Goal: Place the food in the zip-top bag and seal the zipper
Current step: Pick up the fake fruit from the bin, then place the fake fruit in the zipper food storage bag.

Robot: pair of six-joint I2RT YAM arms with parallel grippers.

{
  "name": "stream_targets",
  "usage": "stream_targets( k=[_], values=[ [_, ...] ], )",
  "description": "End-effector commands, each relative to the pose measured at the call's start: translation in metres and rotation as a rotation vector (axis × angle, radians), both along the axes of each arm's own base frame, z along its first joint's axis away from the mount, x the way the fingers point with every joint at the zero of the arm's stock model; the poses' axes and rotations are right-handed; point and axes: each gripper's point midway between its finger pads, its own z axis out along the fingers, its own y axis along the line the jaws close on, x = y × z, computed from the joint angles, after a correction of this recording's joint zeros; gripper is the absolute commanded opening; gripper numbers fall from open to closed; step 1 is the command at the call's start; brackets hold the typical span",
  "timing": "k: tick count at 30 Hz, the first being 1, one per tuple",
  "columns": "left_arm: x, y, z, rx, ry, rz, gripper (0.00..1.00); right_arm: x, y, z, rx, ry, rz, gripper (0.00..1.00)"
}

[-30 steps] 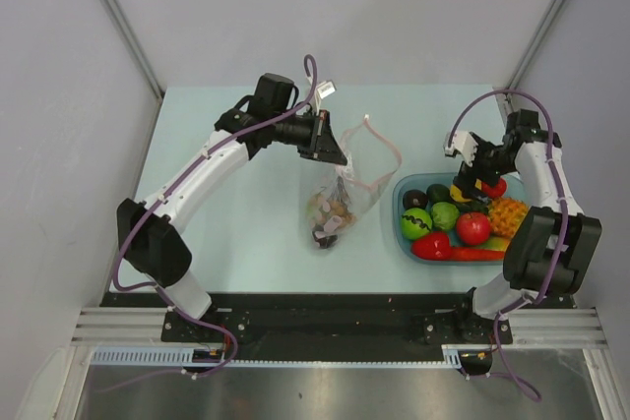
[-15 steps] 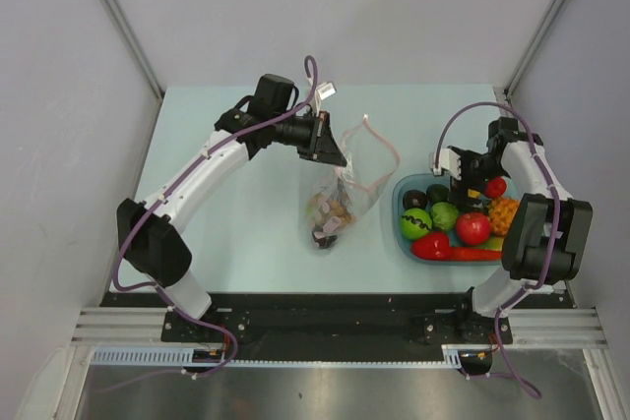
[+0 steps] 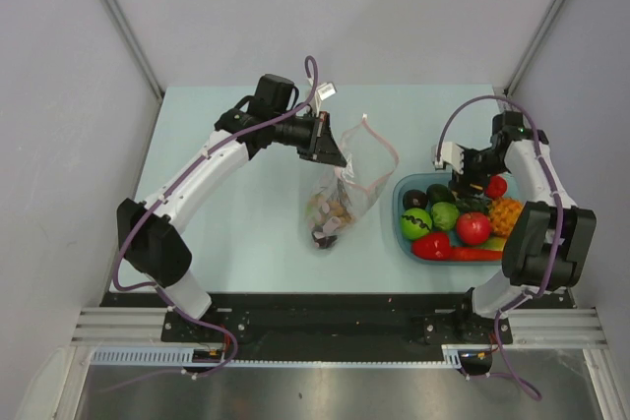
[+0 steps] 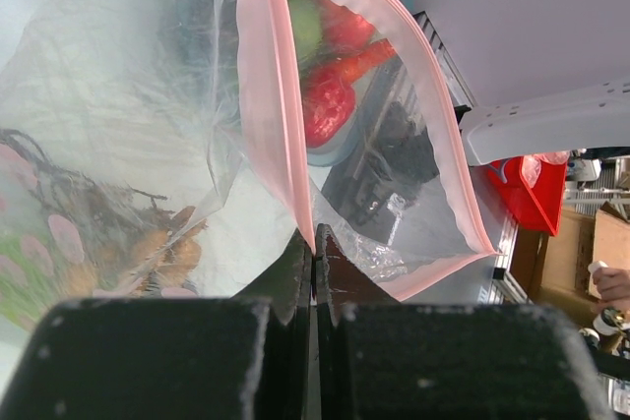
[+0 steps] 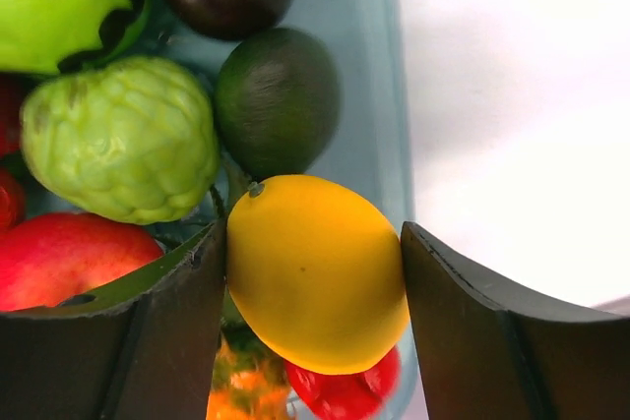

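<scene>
The clear zip-top bag (image 3: pixel 343 192) hangs open from my left gripper (image 3: pixel 330 150), which is shut on its pink zipper strip (image 4: pixel 266 95). In the left wrist view my left gripper (image 4: pixel 313 243) pinches that strip, and the bag (image 4: pixel 118 95) holds brown longans (image 4: pixel 148 243). Food lies at the bag's bottom (image 3: pixel 330 211). My right gripper (image 3: pixel 468 182) is over the back of the blue tray (image 3: pixel 398 206). In the right wrist view my right gripper (image 5: pixel 313 272) is shut on the yellow lemon (image 5: pixel 315 243), both fingers (image 5: pixel 177 331) against its sides.
The tray (image 5: pixel 364 7) holds a bumpy green fruit (image 5: pixel 118 140), a dark avocado (image 5: pixel 278 100), a red apple (image 5: pixel 59 258), a pineapple (image 3: pixel 507 213) and a red pepper (image 3: pixel 433 246). The tray sits near the table's right edge. Grey walls enclose the table.
My right gripper has shifted a little over the back of the tray and settled round the lemon. The left arm and the bag have not moved.
</scene>
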Motion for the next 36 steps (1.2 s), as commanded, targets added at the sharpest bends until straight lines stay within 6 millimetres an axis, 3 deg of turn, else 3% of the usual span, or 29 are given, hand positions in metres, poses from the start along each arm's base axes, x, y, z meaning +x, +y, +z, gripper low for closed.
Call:
stream_targets(
  k=[1, 5, 9, 10, 12, 13, 14, 16, 17, 20, 24, 25, 26, 27, 29, 33, 34, 36],
  values=[
    [-0.005, -0.001, 0.017, -0.042, -0.05, -0.041, 0.0, 0.01, 0.02, 0.072, 0.121, -0.125, -0.063, 0.51],
    [-0.004, -0.001, 0.017, -0.04, -0.059, -0.04, 0.0, 0.006, 0.042, 0.119, 0.236, -0.182, -0.105, 0.5],
    [-0.003, -0.003, 0.017, -0.049, -0.058, -0.037, 0.0, -0.001, 0.093, 0.201, 0.426, -0.306, -0.113, 0.52],
    [-0.002, -0.004, 0.017, -0.053, -0.058, -0.037, 0.0, -0.01, 0.124, 0.219, 0.511, -0.275, -0.111, 0.52],
    [-0.002, -0.005, 0.018, -0.057, -0.057, -0.039, 0.0, -0.008, 0.153, 0.258, 0.608, -0.362, -0.078, 0.54],
    [-0.001, -0.006, 0.018, -0.059, -0.058, -0.038, 0.0, -0.022, 0.18, 0.276, 0.669, -0.359, -0.027, 0.54],
    [0.0, -0.007, 0.02, -0.063, -0.062, -0.039, 0.0, -0.023, 0.193, 0.292, 0.738, -0.357, -0.039, 0.54],
    [0.001, -0.007, 0.02, -0.061, -0.066, -0.038, 0.0, -0.032, 0.216, 0.306, 0.813, -0.321, -0.032, 0.54],
    [0.002, -0.007, 0.02, -0.06, -0.068, -0.035, 0.0, -0.041, 0.235, 0.309, 0.857, -0.278, -0.01, 0.54],
    [0.002, -0.008, 0.022, -0.069, -0.072, -0.031, 0.0, -0.044, 0.261, 0.296, 0.875, -0.212, 0.004, 0.55],
    [0.001, -0.007, 0.025, -0.07, -0.079, -0.025, 0.0, -0.043, 0.272, 0.261, 0.833, -0.119, -0.019, 0.61],
    [0.002, -0.006, 0.025, -0.069, -0.084, -0.019, 0.0, -0.043, 0.273, 0.254, 0.824, -0.096, -0.025, 0.65],
    [0.001, -0.005, 0.023, -0.07, -0.082, -0.018, 0.0, -0.043, 0.272, 0.247, 0.809, -0.068, -0.037, 0.8],
    [0.001, -0.006, 0.025, -0.077, -0.089, -0.017, 0.0, -0.043, 0.272, 0.244, 0.803, -0.053, -0.046, 0.88],
    [0.0, -0.005, 0.025, -0.078, -0.085, -0.015, 0.0, -0.041, 0.269, 0.241, 0.798, -0.044, -0.082, 0.99],
    [0.0, -0.004, 0.025, -0.075, -0.095, -0.021, 0.0, -0.03, 0.247, 0.264, 0.846, -0.097, -0.197, 1.0],
    [-0.001, -0.004, 0.025, -0.075, -0.094, -0.023, 0.0, -0.023, 0.233, 0.274, 0.861, -0.117, -0.244, 1.0],
    [-0.003, -0.003, 0.024, -0.07, -0.099, -0.026, 0.0, -0.024, 0.212, 0.274, 0.842, -0.101, -0.314, 1.0]
  ],
)
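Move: Held between the right hand's open-jawed fingers is the yellow fruit, just clear of the bin floor. It is bound for the bag's open mouth, about 25 cm to that hand's left, 2 cm back and some 15 cm higher. The green avocado sits roughly 8 cm left and 2 cm back, the tomato 6 cm right and level; both lie about 2 cm lower. From the left hand, the mouth's middle is about 5 cm right and 2 cm forward, at its height. Lifting the yellow fruit out of the bin, the right arm sweeps up nearly 29 cm and left about 27 cm to the bag's mouth, drifting some 5 cm back while its fingers swing round 45 degrees to point left. It dips about 6 cm, opens wide to let go, then edges back right. The left hand stays put, still pinching the bag's rim. ##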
